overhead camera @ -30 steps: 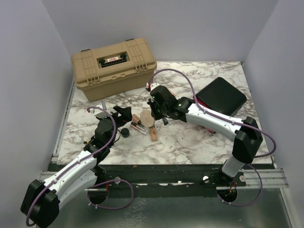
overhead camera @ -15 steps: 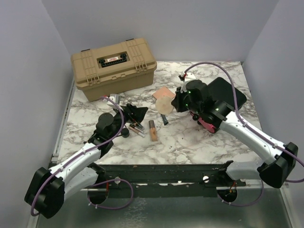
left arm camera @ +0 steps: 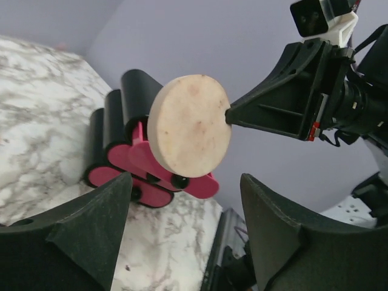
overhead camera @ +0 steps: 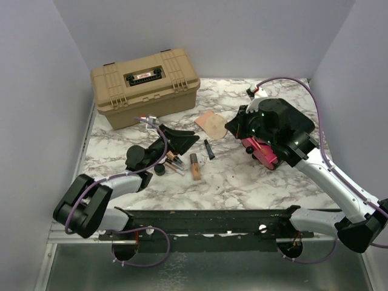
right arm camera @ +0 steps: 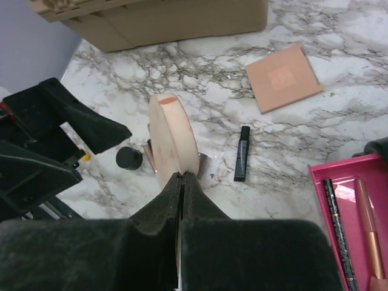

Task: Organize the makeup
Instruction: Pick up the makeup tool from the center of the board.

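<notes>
My right gripper (overhead camera: 229,125) (right arm camera: 182,176) is shut on the rim of the round peach compact (overhead camera: 216,125) (right arm camera: 173,136) (left arm camera: 189,126) and holds it on edge above the table. The flat square copper-pink compact (overhead camera: 205,117) (right arm camera: 283,77) lies just behind it. A slim black tube (overhead camera: 208,148) (right arm camera: 242,153), copper lipstick tubes (overhead camera: 194,166) and a tiny black jar (overhead camera: 159,170) (right arm camera: 128,158) lie on the marble. My left gripper (overhead camera: 185,140) (left arm camera: 185,224) is open and empty, high over the tubes and facing the held compact.
A tan case (overhead camera: 145,85) stands shut at the back left. The black box (overhead camera: 285,121) sits to the right with its pink drawers (overhead camera: 259,153) (right arm camera: 348,182) pulled out; a copper tube (right arm camera: 368,236) and a thin black pencil (right arm camera: 336,218) lie in one.
My right arm has carried the round compact from the table's middle back and to the right, beside the pink drawers. The left gripper has reached rightward over the tubes and narrowed a little.
</notes>
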### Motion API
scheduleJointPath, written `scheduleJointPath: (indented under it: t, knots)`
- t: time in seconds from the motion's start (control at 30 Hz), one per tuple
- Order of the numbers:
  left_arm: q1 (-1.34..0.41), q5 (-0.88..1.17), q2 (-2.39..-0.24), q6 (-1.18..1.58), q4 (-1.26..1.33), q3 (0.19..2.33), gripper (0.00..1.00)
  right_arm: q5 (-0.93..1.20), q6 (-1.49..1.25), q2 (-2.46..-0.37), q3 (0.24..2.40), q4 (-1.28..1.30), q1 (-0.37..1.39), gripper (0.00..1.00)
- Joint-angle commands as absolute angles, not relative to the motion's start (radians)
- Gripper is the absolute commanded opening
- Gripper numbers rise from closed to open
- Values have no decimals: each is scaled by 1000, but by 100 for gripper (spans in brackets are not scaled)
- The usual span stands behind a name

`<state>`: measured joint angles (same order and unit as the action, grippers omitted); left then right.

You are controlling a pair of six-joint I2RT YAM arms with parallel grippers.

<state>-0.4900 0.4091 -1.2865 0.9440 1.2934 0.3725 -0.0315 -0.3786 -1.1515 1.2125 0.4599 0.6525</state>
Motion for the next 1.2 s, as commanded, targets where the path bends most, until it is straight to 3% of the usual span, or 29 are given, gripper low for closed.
scheduleJointPath:
  t: [0.0,0.37,0.53,0.7,0.8,0.97,1.17]
  knots:
    - [-491,524,-1381,1096,1577,404,70,67,-403,-1126,1218,416,646,1]
    - [-523,512,-1443,1123,1614,442,67,133,-413,-1144,1222,391,646,1]
    - [-547,503,-1487,1121,1610,463,52,173,-408,-1160,1234,394,646,1]
    - [-549,477,-1479,1106,1607,445,24,181,-401,-1166,1231,407,646,1]
    - [-549,481,-1473,1100,1596,445,16,158,-401,-1170,1228,421,646,2]
    - [-549,481,-1440,1084,1578,435,8,160,-410,-1162,1226,423,646,17]
    - [-551,564,-1402,1088,1571,460,8,130,-420,-1128,1183,381,646,46]
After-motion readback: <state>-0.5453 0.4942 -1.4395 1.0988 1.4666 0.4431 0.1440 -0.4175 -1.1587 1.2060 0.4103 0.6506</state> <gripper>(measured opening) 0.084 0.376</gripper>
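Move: Just off the left hand's open fingers, about 6 cm to its right, 2 cm ahead and 3 cm above, hangs the round makeup tool, its rim still pinched by the right hand. That hand has the tool's middle about 3 cm to its left, 1 cm ahead and 1 cm lower, and the left fingers some 10 cm to its left, 1 cm back and 4 cm below. From the left hand, the black tube lies about 8 cm ahead, 6 cm right and 23 cm below; the brown bottle is straight underneath, 22 cm down. Closing the gap in mid-air, the left hand slides about 3.5 cm right and slightly back, turning some 10 degrees clockwise, and shuts its fingers on the round tool's lower rim. The right hand meanwhile carries it nearly 3 cm left and a little back, turning slightly counter-clockwise, stops, and opens its fingers partway; the left hand then starts to rise. ##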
